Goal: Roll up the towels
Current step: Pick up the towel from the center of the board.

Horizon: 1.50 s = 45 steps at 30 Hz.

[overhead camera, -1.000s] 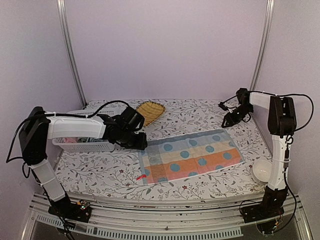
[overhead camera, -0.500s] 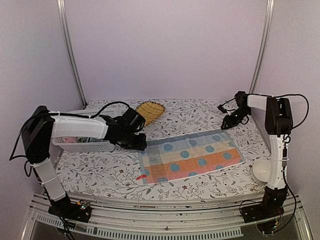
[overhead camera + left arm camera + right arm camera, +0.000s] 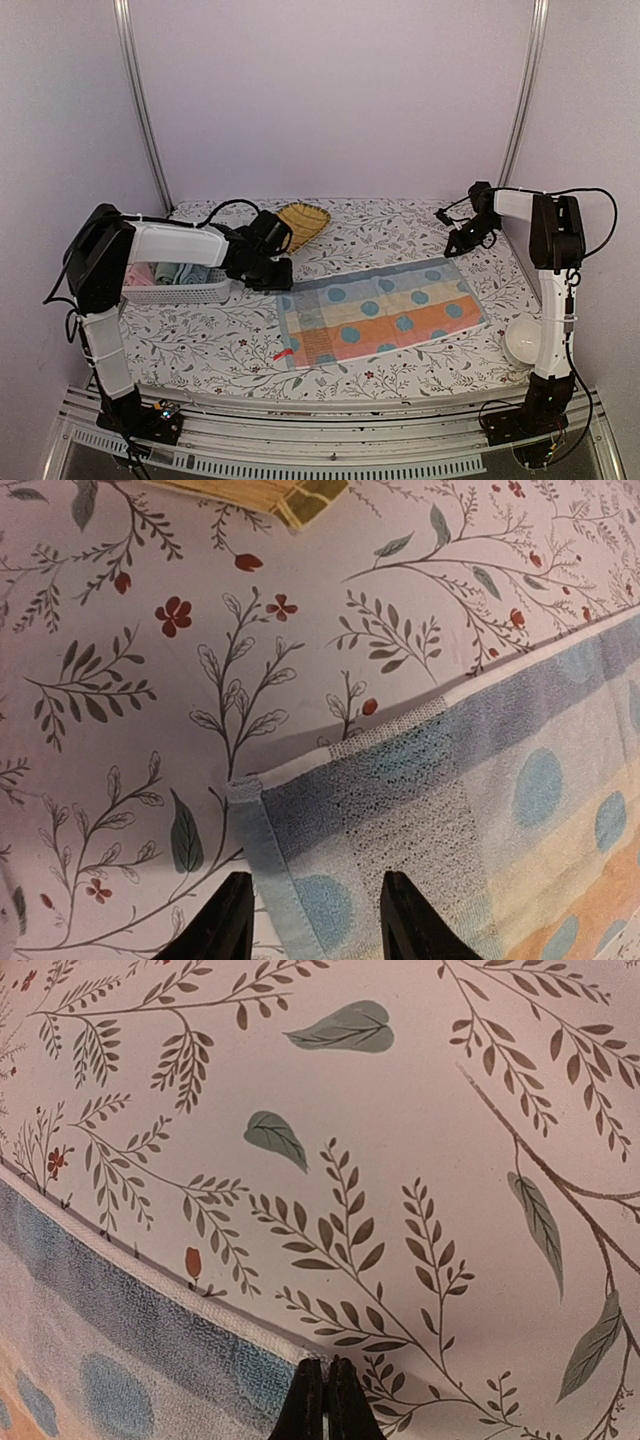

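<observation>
A towel (image 3: 380,312) with blue dots and blue, cream and orange bands lies flat on the flowered tablecloth. My left gripper (image 3: 279,279) hovers open over its far-left corner (image 3: 245,792). In the left wrist view the gripper (image 3: 315,882) has one fingertip on either side of the hemmed left edge. My right gripper (image 3: 455,243) is at the far-right corner. In the right wrist view the gripper (image 3: 325,1365) has its tips pressed together right at the towel's corner (image 3: 270,1360). No cloth shows between them. Rolled pink and light-blue cloths (image 3: 178,272) lie in a basket.
A white slotted basket (image 3: 185,293) stands at the left, under my left arm. A yellow leaf-shaped tray (image 3: 301,222) sits at the back, behind the left gripper. A white bowl (image 3: 522,341) rests near the right arm's base.
My right gripper has closed at the towel's far-right corner. My left arm has shifted back and right, uncovering more of the basket; its gripper stays open over the far-left corner.
</observation>
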Each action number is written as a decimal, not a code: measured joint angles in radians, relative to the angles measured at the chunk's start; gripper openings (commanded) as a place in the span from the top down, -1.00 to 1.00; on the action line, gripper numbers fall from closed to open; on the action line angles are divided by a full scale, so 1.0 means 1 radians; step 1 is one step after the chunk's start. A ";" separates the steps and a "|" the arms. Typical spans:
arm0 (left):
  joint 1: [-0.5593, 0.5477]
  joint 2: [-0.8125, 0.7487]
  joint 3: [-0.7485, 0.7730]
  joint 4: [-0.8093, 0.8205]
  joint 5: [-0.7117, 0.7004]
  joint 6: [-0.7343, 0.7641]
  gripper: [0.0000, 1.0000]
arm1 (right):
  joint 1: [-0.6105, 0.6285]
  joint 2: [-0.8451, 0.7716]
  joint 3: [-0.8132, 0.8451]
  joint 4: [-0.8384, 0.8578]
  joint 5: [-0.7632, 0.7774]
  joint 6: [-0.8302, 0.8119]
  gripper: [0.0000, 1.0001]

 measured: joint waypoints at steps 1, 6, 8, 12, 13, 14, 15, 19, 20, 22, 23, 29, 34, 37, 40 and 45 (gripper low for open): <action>0.005 0.006 0.004 0.000 0.000 -0.005 0.11 | 0.000 -0.002 -0.002 0.004 0.006 0.000 0.95; 0.027 0.026 0.014 0.000 -0.002 -0.016 0.18 | 0.000 -0.005 -0.004 0.013 0.013 0.001 0.95; 0.036 0.031 0.015 0.000 -0.002 -0.016 0.22 | 0.000 -0.005 -0.005 0.013 0.012 0.001 0.95; 0.053 0.069 0.032 0.012 0.002 -0.015 0.25 | 0.000 -0.005 -0.005 0.013 0.012 0.001 0.95; 0.055 0.081 0.036 0.013 0.003 -0.015 0.26 | 0.000 -0.005 -0.005 0.013 0.011 0.001 0.95; 0.058 0.095 0.041 0.012 0.005 -0.015 0.26 | 0.000 -0.005 -0.005 0.013 0.011 0.001 0.95; 0.059 0.108 0.044 0.012 0.007 -0.015 0.27 | 0.000 -0.005 -0.005 0.013 0.011 0.001 0.95; 0.062 0.130 0.068 0.011 0.017 -0.010 0.37 | -0.001 -0.005 -0.005 0.013 0.008 0.001 0.95; 0.063 0.138 0.082 0.011 0.018 -0.007 0.44 | -0.001 -0.005 -0.005 0.013 0.008 0.001 0.95; 0.063 0.155 0.105 0.012 0.018 -0.005 0.62 | -0.001 -0.005 -0.005 0.013 0.008 0.001 0.95; 0.063 0.163 0.114 0.013 0.019 -0.002 0.70 | -0.001 -0.005 -0.005 0.013 0.008 0.001 0.95; 0.064 0.180 0.129 0.008 0.022 0.019 1.00 | -0.001 -0.005 -0.005 0.013 0.007 0.001 0.95; 0.065 0.178 0.140 0.006 -0.001 0.039 1.00 | -0.006 -0.007 -0.005 0.014 -0.003 0.001 0.95; 0.065 0.150 0.132 0.024 -0.006 0.065 1.00 | -0.024 -0.027 -0.008 0.016 -0.046 -0.001 0.95; 0.064 0.065 0.084 0.067 0.001 0.090 1.00 | -0.051 -0.105 -0.064 0.048 -0.105 -0.014 0.95; 0.051 -0.066 0.040 0.130 0.027 0.105 1.00 | -0.071 -0.267 -0.188 0.099 -0.176 -0.064 0.95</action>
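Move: The left fingers, half open, are about 4 cm short of the towel's far-left corner, with the corner roughly 1 cm to their left and 4 cm below. The woven tray lies some 15 cm beyond that corner and 4 cm to its right; the basket is about 24 cm left of the hand and 6 cm farther out. The right fingers already hold the far-right corner, with the far-left one about 37 cm to their left and 7 cm nearer the base. The left hand eases forward and down about 4 cm each way onto the towel's far-left corner, shuts its fingers to pinch it, then lifts straight up some 9 cm with the fingertips tilting about 10 degrees outward. The right hand waits in place with its pinch on the far-right corner, then rises about 8 cm together with the left, also tipping about 10 degrees and drifting a centimetre back, so that the two draw up the towel's far edge between them. ##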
